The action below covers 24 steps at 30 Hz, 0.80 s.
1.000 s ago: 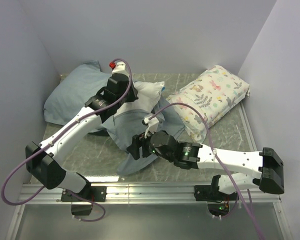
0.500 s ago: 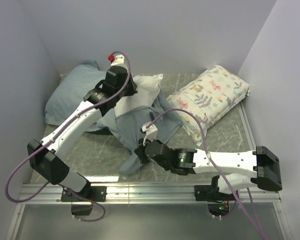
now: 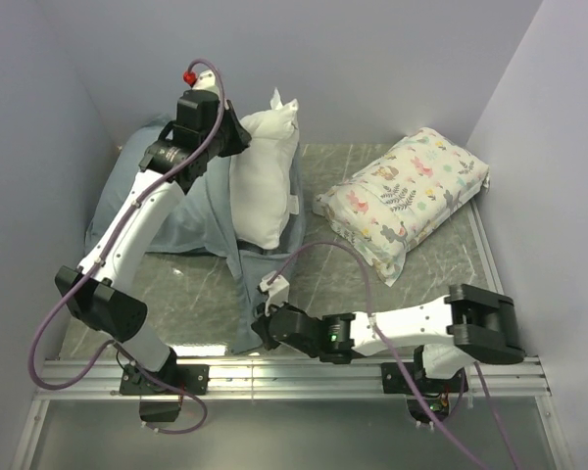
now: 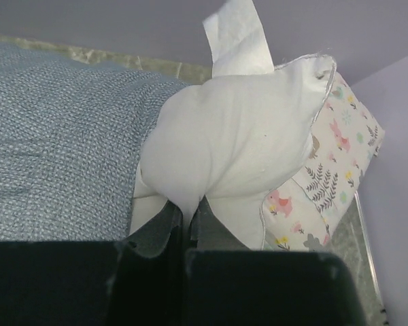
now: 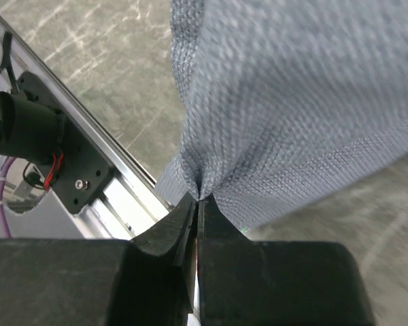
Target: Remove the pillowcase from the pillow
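The white pillow [image 3: 265, 181] hangs upright at the back of the table, pinched at its upper edge by my left gripper [image 3: 235, 132], which is shut on it. In the left wrist view the pillow [image 4: 238, 142] bulges out of the shut left gripper [image 4: 188, 212], a tag [image 4: 238, 37] sticking up. The grey-blue pillowcase [image 3: 176, 220] lies behind and left of the pillow, and a strip of it runs down to my right gripper [image 3: 260, 328] at the near edge. The right gripper [image 5: 199, 198] is shut on a fold of pillowcase [image 5: 292, 102].
A floral-print cream pillow [image 3: 407, 196] lies at the back right near the wall and shows behind the white one as the floral pillow [image 4: 333, 176]. The aluminium rail [image 3: 304, 372] and the left arm's base mount [image 5: 61, 156] sit right by the right gripper.
The right gripper closed on the pillowcase and drew it toward the near edge. The left arm lifted the pillow up and back, so the pillow now hangs only partly clear of the case.
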### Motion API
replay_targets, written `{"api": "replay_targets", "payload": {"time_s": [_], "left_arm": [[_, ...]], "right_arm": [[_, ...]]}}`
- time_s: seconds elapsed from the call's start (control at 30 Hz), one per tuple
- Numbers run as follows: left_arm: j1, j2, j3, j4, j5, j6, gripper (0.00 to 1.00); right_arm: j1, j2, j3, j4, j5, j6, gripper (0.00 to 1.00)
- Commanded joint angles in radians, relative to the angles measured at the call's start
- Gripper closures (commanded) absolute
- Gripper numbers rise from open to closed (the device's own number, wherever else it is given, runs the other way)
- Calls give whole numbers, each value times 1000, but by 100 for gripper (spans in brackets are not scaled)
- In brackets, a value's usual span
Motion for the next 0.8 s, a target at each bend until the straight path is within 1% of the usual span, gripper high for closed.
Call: {"api": "replay_targets", "payload": {"time_s": [0.0,0.1,0.17,0.27,0.3,0.33,0.4,0.43,0.47,0.5,0.53,0.57,0.6,0.67,0.77], "left_arm": [[98,0,149,135,104,-31,100],[129,19,212,115,187,-44,99],[131,24,215,101,198,-41,100],[138,7,163,123,244,-53,99],[138,-18,112,155,283,-65,100],[138,-33,81,169,299,-73,99],[137,-94,1,216,339,-106,99],[135,-117,-98,277,369,-120,99],[135,-142,-145,305,382,-134,100],[132,-183,-188,325,391,-156,100],[128,-200,-264,348,400,-162,99],[117,-214,-298,378,405,-168,99],[114,-235,-349,386,406,-170,99],[105,-249,-387,408,403,-170,100],[102,-256,-437,425,414,-173,100]], "right_arm": [[15,105,29,20,-117,7,100],[10,150,26,49,-139,24,100],[7,164,38,54,-139,18,100],[-8,183,68,31,-112,10,100],[-19,193,76,20,-115,9,100],[-57,194,82,22,-118,12,100],[-103,185,78,40,-147,18,93],[-126,171,75,54,-162,18,89],[-178,161,75,57,-188,13,80],[-198,139,75,57,-197,12,73],[-212,124,75,57,-202,9,66],[-226,107,76,56,-197,-2,54],[-228,70,76,50,-188,-10,48],[-228,30,73,16,-171,-10,39],[-229,-77,17,-13,-150,27,32]]}}
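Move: The left hand holds the white pillow by a corner; its middle lies about 4 cm ahead, 5 cm to the right and 13 cm below. The slack pillowcase is some 19 cm back and 32 cm below that hand. The right hand pinches the pillowcase's hanging end; the slack cloth farther out lies about 15 cm ahead of it, 3 cm left and 6 cm lower, and the white pillow's lower end 27 cm ahead, 1 cm left and 3 cm lower. Left and down by about 3 cm goes the right hand first, with the pillowcase end still pinched; then its fingers open and let go as it swings forward some 6 cm and back to the right, along the slack cloth, rising at the end. The left hand, keeping its pinch on the white pillow, edges left, then draws back and down about 5 cm, rolling its left side down and turning clockwise. ##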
